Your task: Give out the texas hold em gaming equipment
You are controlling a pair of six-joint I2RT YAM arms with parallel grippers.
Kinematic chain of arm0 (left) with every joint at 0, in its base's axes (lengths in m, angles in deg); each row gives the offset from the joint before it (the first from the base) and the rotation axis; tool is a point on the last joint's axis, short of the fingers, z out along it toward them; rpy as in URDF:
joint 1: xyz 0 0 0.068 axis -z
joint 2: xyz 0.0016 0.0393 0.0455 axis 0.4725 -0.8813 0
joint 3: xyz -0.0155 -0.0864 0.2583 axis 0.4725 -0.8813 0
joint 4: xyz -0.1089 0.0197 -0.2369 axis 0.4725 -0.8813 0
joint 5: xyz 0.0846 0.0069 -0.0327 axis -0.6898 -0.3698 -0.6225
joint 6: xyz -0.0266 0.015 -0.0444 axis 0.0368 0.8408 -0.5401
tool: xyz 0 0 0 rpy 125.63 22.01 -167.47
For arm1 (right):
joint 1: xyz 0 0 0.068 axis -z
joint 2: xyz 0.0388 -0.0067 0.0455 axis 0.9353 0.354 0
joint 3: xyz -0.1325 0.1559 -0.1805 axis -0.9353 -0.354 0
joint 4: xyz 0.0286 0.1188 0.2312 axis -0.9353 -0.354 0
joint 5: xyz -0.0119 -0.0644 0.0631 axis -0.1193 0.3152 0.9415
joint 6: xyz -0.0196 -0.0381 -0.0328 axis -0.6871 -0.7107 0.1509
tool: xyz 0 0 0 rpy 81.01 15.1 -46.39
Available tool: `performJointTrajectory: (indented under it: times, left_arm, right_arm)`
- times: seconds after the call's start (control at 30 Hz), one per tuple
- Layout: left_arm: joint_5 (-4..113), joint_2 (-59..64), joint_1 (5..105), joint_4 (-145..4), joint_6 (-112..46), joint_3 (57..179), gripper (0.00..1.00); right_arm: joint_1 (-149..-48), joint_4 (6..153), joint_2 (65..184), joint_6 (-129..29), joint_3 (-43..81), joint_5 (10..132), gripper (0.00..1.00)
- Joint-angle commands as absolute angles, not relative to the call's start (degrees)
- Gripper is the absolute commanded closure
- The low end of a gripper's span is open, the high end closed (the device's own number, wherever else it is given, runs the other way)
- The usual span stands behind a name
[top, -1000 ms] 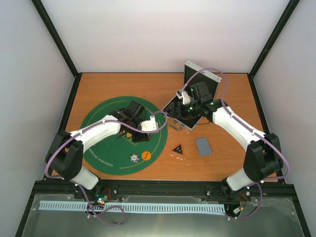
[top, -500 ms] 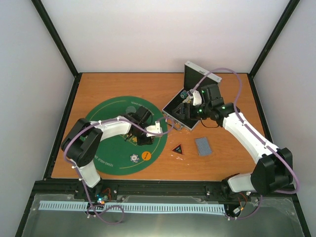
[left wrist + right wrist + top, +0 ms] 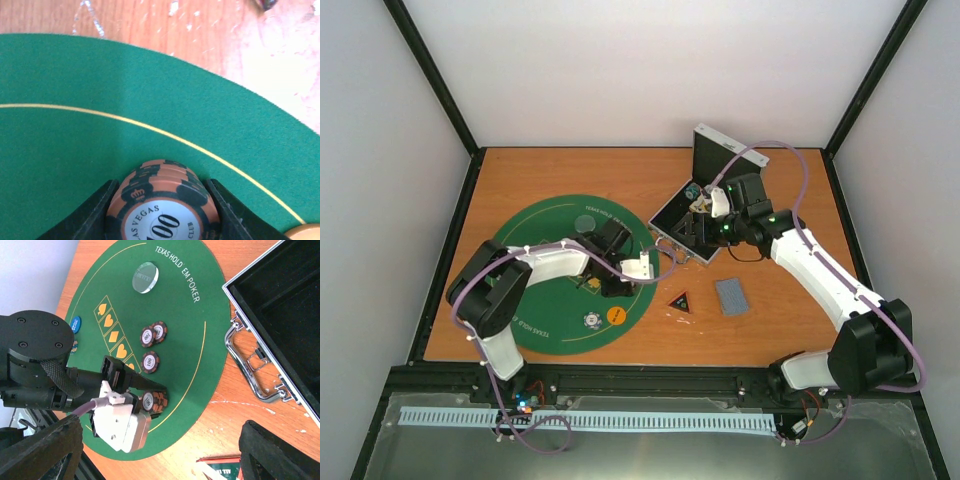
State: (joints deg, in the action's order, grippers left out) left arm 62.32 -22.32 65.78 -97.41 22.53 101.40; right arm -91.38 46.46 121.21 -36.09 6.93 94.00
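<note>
My left gripper [image 3: 162,212] is shut on a short stack of orange-and-black poker chips [image 3: 162,187] marked 100, held upright low over the green felt mat [image 3: 75,150]. From above, that gripper [image 3: 612,272] is at the mat's right part. The right wrist view shows the held stack [image 3: 156,401], three more chips [image 3: 153,332] flat on the mat, a clear disc [image 3: 145,277] and a blue chip [image 3: 75,324]. My right gripper [image 3: 700,215] hovers open and empty at the case. An orange disc [image 3: 616,315], a black triangular marker [image 3: 681,300] and grey-blue cards [image 3: 731,296] lie nearer the front.
The open silver case [image 3: 725,158] stands at the back right with its lid up, its handle [image 3: 250,365] facing the mat. A pale chip [image 3: 590,320] lies beside the orange disc. The wooden table [image 3: 520,170] is ringed by a black frame.
The left arm folded its elbow in and its gripper slid a little right and nearer on the mat. The right gripper shifted right toward the case, then held still.
</note>
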Motion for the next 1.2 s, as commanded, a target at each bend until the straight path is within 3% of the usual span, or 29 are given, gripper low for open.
performJointTrajectory:
  times: [0.0,0.37,0.57,0.77,1.17]
  left_arm:
    - [64.9,-21.2,67.4,-98.2,25.6,100.9,0.99]
    - [63.9,-20.7,69.5,-97.2,27.7,98.0,0.97]
    - [61.6,-22.9,69.5,-97.8,27.0,98.7,0.75]
    - [61.5,-22.3,69.5,-98.0,26.3,99.4,0.43]
    - [69.6,-14.3,69.5,-105.4,24.6,105.3,0.18]
  right_arm:
    - [-90.9,46.4,120.0,-36.8,6.9,93.8,0.16]
    - [-90.9,46.6,120.1,-36.8,6.8,94.3,0.15]
    - [-90.9,46.5,120.1,-37.0,7.0,94.2,0.15]
    - [-90.9,46.6,119.8,-37.0,7.3,94.1,0.15]
    - [-90.2,46.4,118.6,-37.4,8.1,92.2,0.15]
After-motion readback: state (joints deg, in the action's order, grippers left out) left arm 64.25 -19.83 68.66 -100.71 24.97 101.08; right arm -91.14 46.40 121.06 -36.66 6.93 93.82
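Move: The stack of 100 chips, already between my left fingers, is going to a spot on the green mat about 2 cm back and 1 cm right, roughly 2 cm below. The orange button lies about 6 cm back and 1 cm left, a loose 100 chip about 6 cm ahead and 1 cm left, and the red triangle roughly 14 cm right and 3 cm back. From my right hand, the spot is some 20 cm left, 6 cm back and 20 cm below. With the stack still pinched, I draw my left hand back about 2 cm, drifting slightly right, level and low along the mat towards the orange button, and turn it about 5 degrees clockwise. I pause, then open the fingers wide to let go of the stack, and start to ease back and up by about 1 cm. ##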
